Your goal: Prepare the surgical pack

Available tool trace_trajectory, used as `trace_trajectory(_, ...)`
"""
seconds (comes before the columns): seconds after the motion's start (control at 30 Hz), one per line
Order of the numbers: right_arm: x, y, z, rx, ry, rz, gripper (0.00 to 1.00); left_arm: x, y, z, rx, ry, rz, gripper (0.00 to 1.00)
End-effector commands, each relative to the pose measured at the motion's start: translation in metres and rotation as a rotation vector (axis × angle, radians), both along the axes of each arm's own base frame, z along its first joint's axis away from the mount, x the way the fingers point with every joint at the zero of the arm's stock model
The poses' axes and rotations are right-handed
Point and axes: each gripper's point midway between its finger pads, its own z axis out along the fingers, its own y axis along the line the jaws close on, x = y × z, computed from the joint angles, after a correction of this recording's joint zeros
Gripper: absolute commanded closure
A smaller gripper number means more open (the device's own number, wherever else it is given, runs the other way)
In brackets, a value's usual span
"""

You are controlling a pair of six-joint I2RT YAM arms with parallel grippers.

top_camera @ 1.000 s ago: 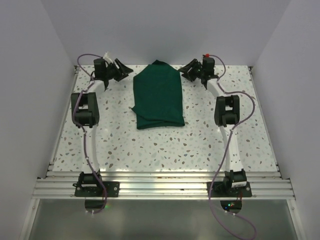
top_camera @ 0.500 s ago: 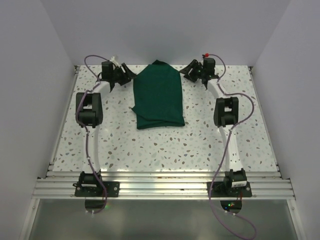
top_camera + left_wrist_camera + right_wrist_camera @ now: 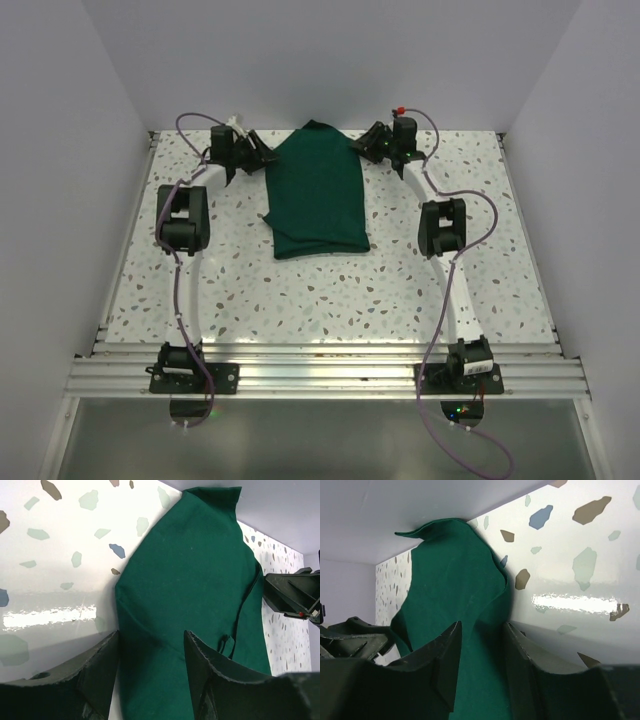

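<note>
The surgical pack shows only as a dark green cloth drape, a folded bundle lying at the back middle of the table with its narrow end toward the far wall. My left gripper is at the drape's upper left edge. In the left wrist view the left gripper is open, and the drape edge lies between its fingers. My right gripper is at the upper right edge. In the right wrist view the right gripper is open astride the drape edge. Tray, instruments, gauze and packets are out of view.
The speckled tabletop is bounded by white walls at the back and both sides, and the drape's tip almost touches the back wall. Each wrist view shows the opposite gripper across the drape: the right one and the left one.
Both grippers have moved inward from beside the drape to its upper left and right edges. Their jaws have narrowed a little. The drape has not moved.
</note>
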Motion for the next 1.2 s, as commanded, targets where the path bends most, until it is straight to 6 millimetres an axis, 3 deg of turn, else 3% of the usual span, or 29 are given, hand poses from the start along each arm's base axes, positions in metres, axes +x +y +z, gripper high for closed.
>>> trace_trajectory(0.0, -0.003, -0.001, -0.037, -0.052, 0.062, -0.036, 0.58, 0.001, 0.013, -0.021, 0.011, 0.041, 0.036, 0.43)
trace_trajectory(0.1, 0.001, -0.002, -0.027, -0.048, 0.038, -0.047, 0.68, 0.003, 0.009, -0.020, -0.013, 0.043, 0.025, 0.50)
trace_trajectory(0.17, 0.004, -0.003, -0.018, -0.038, 0.024, -0.051, 0.75, 0.005, 0.009, -0.020, -0.035, 0.056, 0.027, 0.61)
trace_trajectory(0.2, 0.004, 0.000, -0.007, -0.030, 0.009, -0.043, 0.80, 0.007, 0.008, -0.014, -0.050, 0.046, 0.020, 0.69)
trace_trajectory(0.3, 0.005, 0.003, 0.012, 0.002, -0.013, -0.039, 0.90, 0.010, 0.007, 0.000, -0.085, 0.033, 0.013, 0.79)
trace_trajectory(0.33, 0.005, 0.005, 0.023, 0.021, -0.024, -0.029, 0.97, 0.011, 0.006, 0.007, -0.092, 0.024, 0.010, 0.88)
trace_trajectory(0.43, 0.005, 0.011, 0.047, 0.074, -0.042, -0.018, 1.00, 0.013, 0.003, 0.031, -0.117, -0.003, -0.008, 1.00)
trace_trajectory(0.47, 0.003, 0.013, 0.064, 0.099, -0.056, -0.006, 1.00, 0.012, 0.002, 0.037, -0.119, -0.008, -0.014, 1.00)
trace_trajectory(0.53, -0.002, 0.016, 0.073, 0.104, -0.049, 0.006, 1.00, 0.007, 0.000, 0.052, -0.125, -0.018, -0.025, 1.00)
trace_trajectory(0.7, -0.022, 0.012, 0.110, 0.084, -0.035, 0.026, 1.00, -0.012, -0.002, 0.065, -0.115, -0.007, -0.053, 1.00)
trace_trajectory(0.73, -0.025, 0.013, 0.115, 0.082, -0.036, 0.032, 1.00, -0.016, -0.002, 0.075, -0.111, -0.016, -0.057, 1.00)
trace_trajectory(0.87, -0.044, 0.011, 0.133, 0.055, -0.011, 0.063, 1.00, -0.034, -0.003, 0.085, -0.088, 0.011, -0.077, 1.00)
trace_trajectory(0.9, -0.050, 0.011, 0.127, 0.055, 0.015, 0.067, 1.00, -0.038, -0.003, 0.085, -0.073, 0.021, -0.073, 1.00)
trace_trajectory(0.93, -0.056, 0.012, 0.141, 0.065, 0.006, 0.087, 1.00, -0.046, -0.002, 0.093, -0.063, 0.036, -0.076, 1.00)
trace_trajectory(1.0, -0.067, 0.012, 0.140, 0.045, 0.038, 0.106, 1.00, -0.060, -0.003, 0.089, -0.041, 0.076, -0.090, 1.00)
trace_trajectory(1.03, -0.074, 0.012, 0.153, 0.043, 0.030, 0.120, 1.00, -0.065, -0.002, 0.102, -0.032, 0.059, -0.090, 1.00)
trace_trajectory(1.1, -0.089, 0.010, 0.147, 0.016, 0.070, 0.139, 1.00, -0.080, -0.001, 0.097, -0.014, 0.087, -0.097, 1.00)
trace_trajectory(1.13, -0.097, 0.006, 0.164, 0.006, 0.051, 0.139, 1.00, -0.086, -0.001, 0.109, -0.007, 0.072, -0.100, 1.00)
trace_trajectory(1.17, -0.103, 0.002, 0.168, -0.013, 0.049, 0.134, 1.00, -0.091, 0.000, 0.110, 0.009, 0.071, -0.109, 1.00)
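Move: The cloth's far-left side edge already lies between the left hand's open fingers, roughly 1 cm ahead and 1 cm below; its far-right edge lies likewise from the right hand. The far flap's tip is about 10 cm ahead and 9 cm right of the left hand, at roughly its height. From that hand, the small corner sticking out on the left is some 16 cm back and level sideways, and the bundle's near edge is about 27 cm back, 10 cm right, both about 3 cm lower. Both hands pinch the green cloth, one on each side edge of the far flap: they sink about 1 cm as their fingers close fully, pause briefly, then lift and draw back together towards the base. The left goes up some 8 cm and back 7, the right up about 11 cm and back 7 or 8, both keeping the cloth gripped. ##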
